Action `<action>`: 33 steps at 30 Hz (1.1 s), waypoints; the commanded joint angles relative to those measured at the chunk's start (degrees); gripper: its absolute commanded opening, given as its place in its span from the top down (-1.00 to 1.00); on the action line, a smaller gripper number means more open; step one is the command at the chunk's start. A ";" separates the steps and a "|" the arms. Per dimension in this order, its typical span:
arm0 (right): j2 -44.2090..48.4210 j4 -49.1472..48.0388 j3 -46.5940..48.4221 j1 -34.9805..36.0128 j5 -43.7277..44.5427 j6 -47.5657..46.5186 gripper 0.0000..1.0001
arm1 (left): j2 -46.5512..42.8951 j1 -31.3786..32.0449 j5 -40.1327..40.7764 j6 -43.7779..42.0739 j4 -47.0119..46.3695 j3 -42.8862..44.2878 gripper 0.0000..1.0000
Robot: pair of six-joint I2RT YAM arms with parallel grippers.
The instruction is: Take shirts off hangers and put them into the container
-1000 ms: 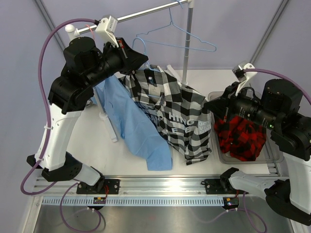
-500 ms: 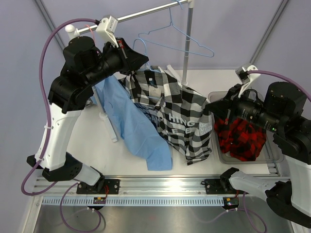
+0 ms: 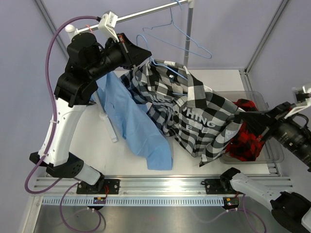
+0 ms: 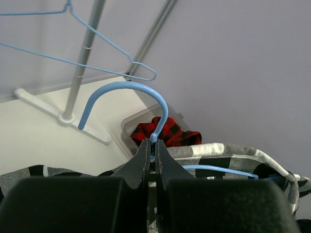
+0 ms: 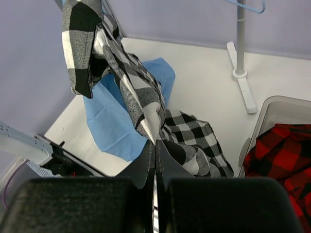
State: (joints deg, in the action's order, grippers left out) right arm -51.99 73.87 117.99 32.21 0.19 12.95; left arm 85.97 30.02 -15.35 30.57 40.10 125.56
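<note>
My left gripper [image 3: 146, 57] [image 4: 152, 143] is shut on the neck of a light blue hanger [image 4: 127, 88], held up below the rail. The black-and-white check shirt [image 3: 194, 111] [image 5: 131, 87] hangs on this hanger and stretches right to my right gripper [image 3: 241, 115] [image 5: 154, 143], which is shut on its edge over the container's left side. The red-and-black plaid shirt [image 3: 247, 138] [image 5: 282, 155] lies in the clear container [image 3: 273, 154] [image 5: 272, 104]. The plain light blue shirt [image 3: 131, 121] [image 5: 114, 114] drapes to the table at the left, its hanger hidden.
An empty light blue hanger [image 3: 180, 36] [image 4: 73, 53] hangs on the silver rail [image 3: 146, 13]. The rail's upright pole [image 3: 187, 43] [image 5: 240, 39] stands behind the shirts, with its white foot [image 5: 247, 94] on the table. The table's front rail [image 3: 160, 187] runs below.
My right gripper has shut on the check shirt and pulled it right, toward the container, stretching the cloth. The left gripper and hanger have barely moved.
</note>
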 commanded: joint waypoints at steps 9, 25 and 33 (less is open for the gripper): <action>10.92 19.83 1.10 -0.21 17.21 11.12 1.00 | 1.48 -2.60 -2.66 4.94 -7.67 6.37 1.00; 33.18 5.32 -21.84 0.75 21.61 29.14 1.00 | 1.30 -8.13 -8.01 14.86 -13.55 3.65 1.00; 19.84 -11.94 -32.65 1.46 5.54 21.07 1.00 | -0.36 -7.61 -19.70 30.07 -28.22 -3.56 1.00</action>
State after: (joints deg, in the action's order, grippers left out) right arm -24.40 69.91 87.61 33.39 9.30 38.41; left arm 87.79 24.97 -35.03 54.26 26.74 122.78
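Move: The left hand holds a blue hanger by its hook neck, with the plaid shirt's middle about 10 cm back, 13 right and 17 below it. From there the hanging blue shirt is roughly 9 cm back, 7 left, and the container about 7 back, 40 right. The right hand, pinching the plaid shirt's edge, has the container some 12 cm ahead, 14 right and 43 below, the plaid shirt's middle 9 ahead, 10 left. Still pinching the plaid shirt's edge, the right hand hauls it down, back and to the right, about 7 cm each way, rolling some 25 degrees with its left side rising; it then eases a little forward and left while still sinking, 9 cm lower in all. The left hand keeps hold of the hanger neck, lifting 3 cm, first drawing back 3–4 cm, then easing forward, twisting clockwise and rolling left side down. ##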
